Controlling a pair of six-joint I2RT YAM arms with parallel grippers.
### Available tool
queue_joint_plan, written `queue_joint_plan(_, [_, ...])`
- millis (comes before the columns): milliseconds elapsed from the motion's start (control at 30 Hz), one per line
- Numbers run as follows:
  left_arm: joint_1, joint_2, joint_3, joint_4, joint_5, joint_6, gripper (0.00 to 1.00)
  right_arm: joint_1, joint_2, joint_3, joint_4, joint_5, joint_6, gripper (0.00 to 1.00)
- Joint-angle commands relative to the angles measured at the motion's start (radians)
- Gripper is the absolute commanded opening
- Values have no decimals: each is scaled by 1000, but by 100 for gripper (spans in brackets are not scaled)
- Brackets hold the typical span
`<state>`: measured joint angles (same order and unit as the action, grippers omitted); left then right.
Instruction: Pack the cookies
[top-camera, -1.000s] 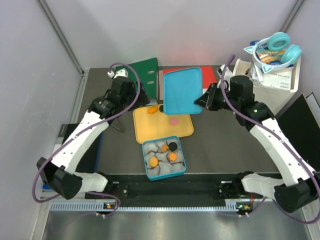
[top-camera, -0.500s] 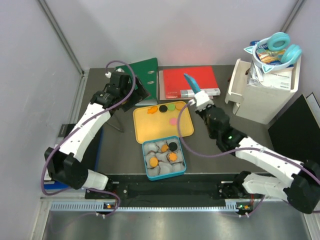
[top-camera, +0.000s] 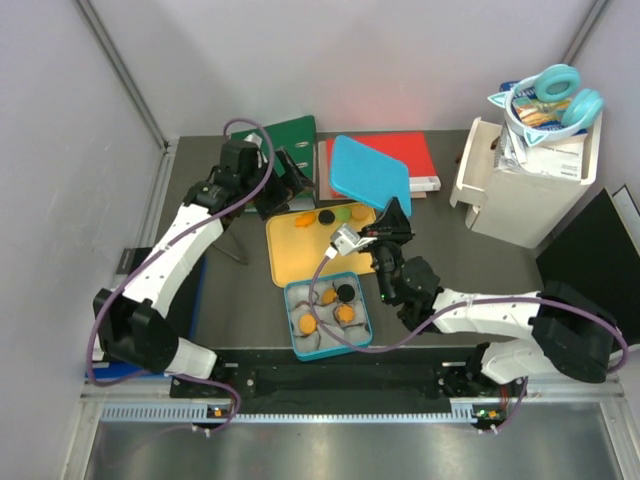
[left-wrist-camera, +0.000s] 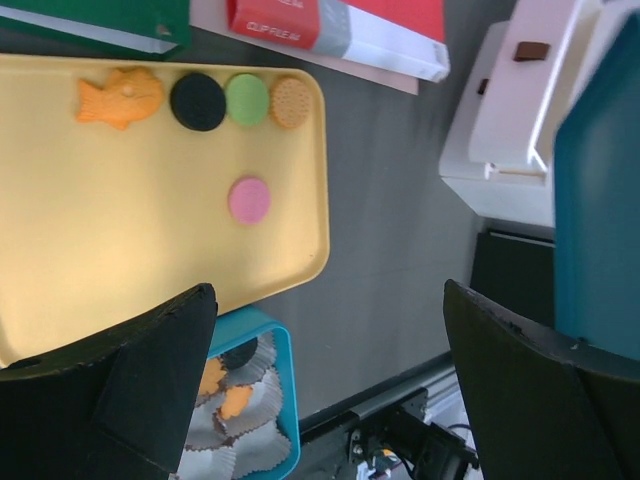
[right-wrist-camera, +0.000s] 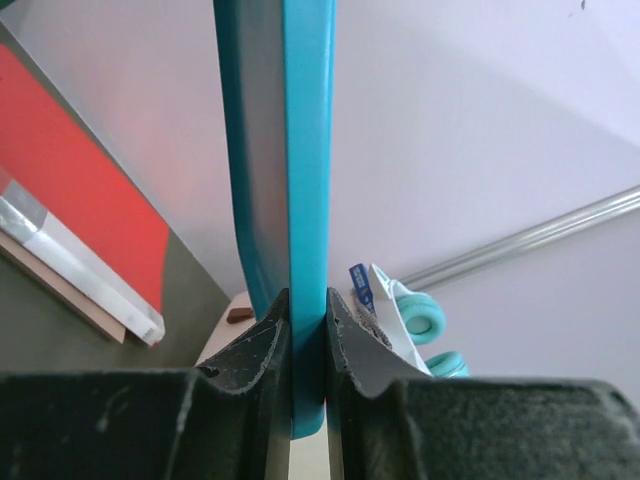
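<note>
Four cookies lie in a row along the back of the yellow tray (top-camera: 290, 262): an orange fish (left-wrist-camera: 120, 97), a black one (left-wrist-camera: 197, 101), a green one (left-wrist-camera: 247, 99) and a tan one (left-wrist-camera: 291, 102). A pink cookie (left-wrist-camera: 249, 199) lies mid-tray. The teal box (top-camera: 296, 344) in front holds grey paper cups with orange cookies (top-camera: 305, 323) and a black cookie (top-camera: 346, 291). My left gripper (top-camera: 275, 190) hovers open and empty by the tray's back left (left-wrist-camera: 330, 400). My right gripper (top-camera: 392, 212) is shut on the edge of the teal lid (right-wrist-camera: 305, 150), held tilted above the tray's right side (top-camera: 370, 175).
A green binder (top-camera: 290, 135) and a red file folder (top-camera: 420, 150) lie behind the tray. A white box (top-camera: 520, 190) carrying teal headphones (top-camera: 560, 95) stands at the back right. A black panel (top-camera: 590, 240) leans at the right edge.
My right arm has turned the teal lid in place, over the tray's right side. The left gripper stayed near the tray's back left.
</note>
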<state>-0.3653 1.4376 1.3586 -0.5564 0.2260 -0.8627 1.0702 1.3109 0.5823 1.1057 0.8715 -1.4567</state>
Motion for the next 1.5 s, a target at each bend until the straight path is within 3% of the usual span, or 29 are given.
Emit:
queue_joint_plan(0, [28, -69, -10, 113, 119, -24, 99, 65, 54, -9, 164, 41, -134, 0])
queue_joint_plan(200, [62, -72, -68, 252, 255, -78, 99, 82, 91, 2, 93, 104, -94, 0])
queue_joint_plan(367, [62, -48, -159, 519, 459, -192, 90, 96, 105, 11, 42, 123, -36, 0])
queue_joint_plan(567, [54, -22, -256, 717, 561, -303, 75, 128, 159, 42, 63, 112, -36, 0])
queue_joint_plan(767, [52, -14, -274, 734, 582, -291, 69, 174, 198, 63, 124, 101, -68, 0])
queue_joint_plan(900, [52, -2, -302, 751, 610, -291, 51, 192, 218, 76, 175, 101, -114, 0])
queue_joint_plan(1167, [51, 7, -348, 750, 630, -266, 27, 211, 249, 96, 249, 101, -169, 0])
queue_joint_plan(1233, [52, 1, -346, 750, 628, -260, 25, 212, 257, 108, 289, 116, -188, 9])
queue_joint_plan(1267, [52, 1, -343, 751, 628, -257, 23, 211, 255, 120, 293, 122, -191, 28])
queue_joint_plan(1467, [52, 24, -294, 768, 627, -278, 20, 212, 231, 123, 272, 164, -199, 89])
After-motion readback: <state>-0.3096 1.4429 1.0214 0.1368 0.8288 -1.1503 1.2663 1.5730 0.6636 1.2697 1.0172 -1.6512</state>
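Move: To the wide-open left gripper's right, its middle some 17 cm off, 2 cm farther out and 5 cm higher, hangs the blue lid. The cookie tray lies about 5 cm to the left gripper's right, level with it, and the cookie container 6 cm right and 17 cm back, both roughly 22 cm below. From the right hand, already pinching the lid, the left gripper is about 23 cm left, 5 cm ahead and 3 cm lower. Reaching for the lid, the left hand first rises about 3 cm, then goes 5 cm right while drawing back and at last sinking a little, its left side rolling down and turning clockwise, and closes on the lid's near-left part. Meanwhile the right hand carries the lid some 7 cm left towards it, slightly down and back, then opens its fingers. ##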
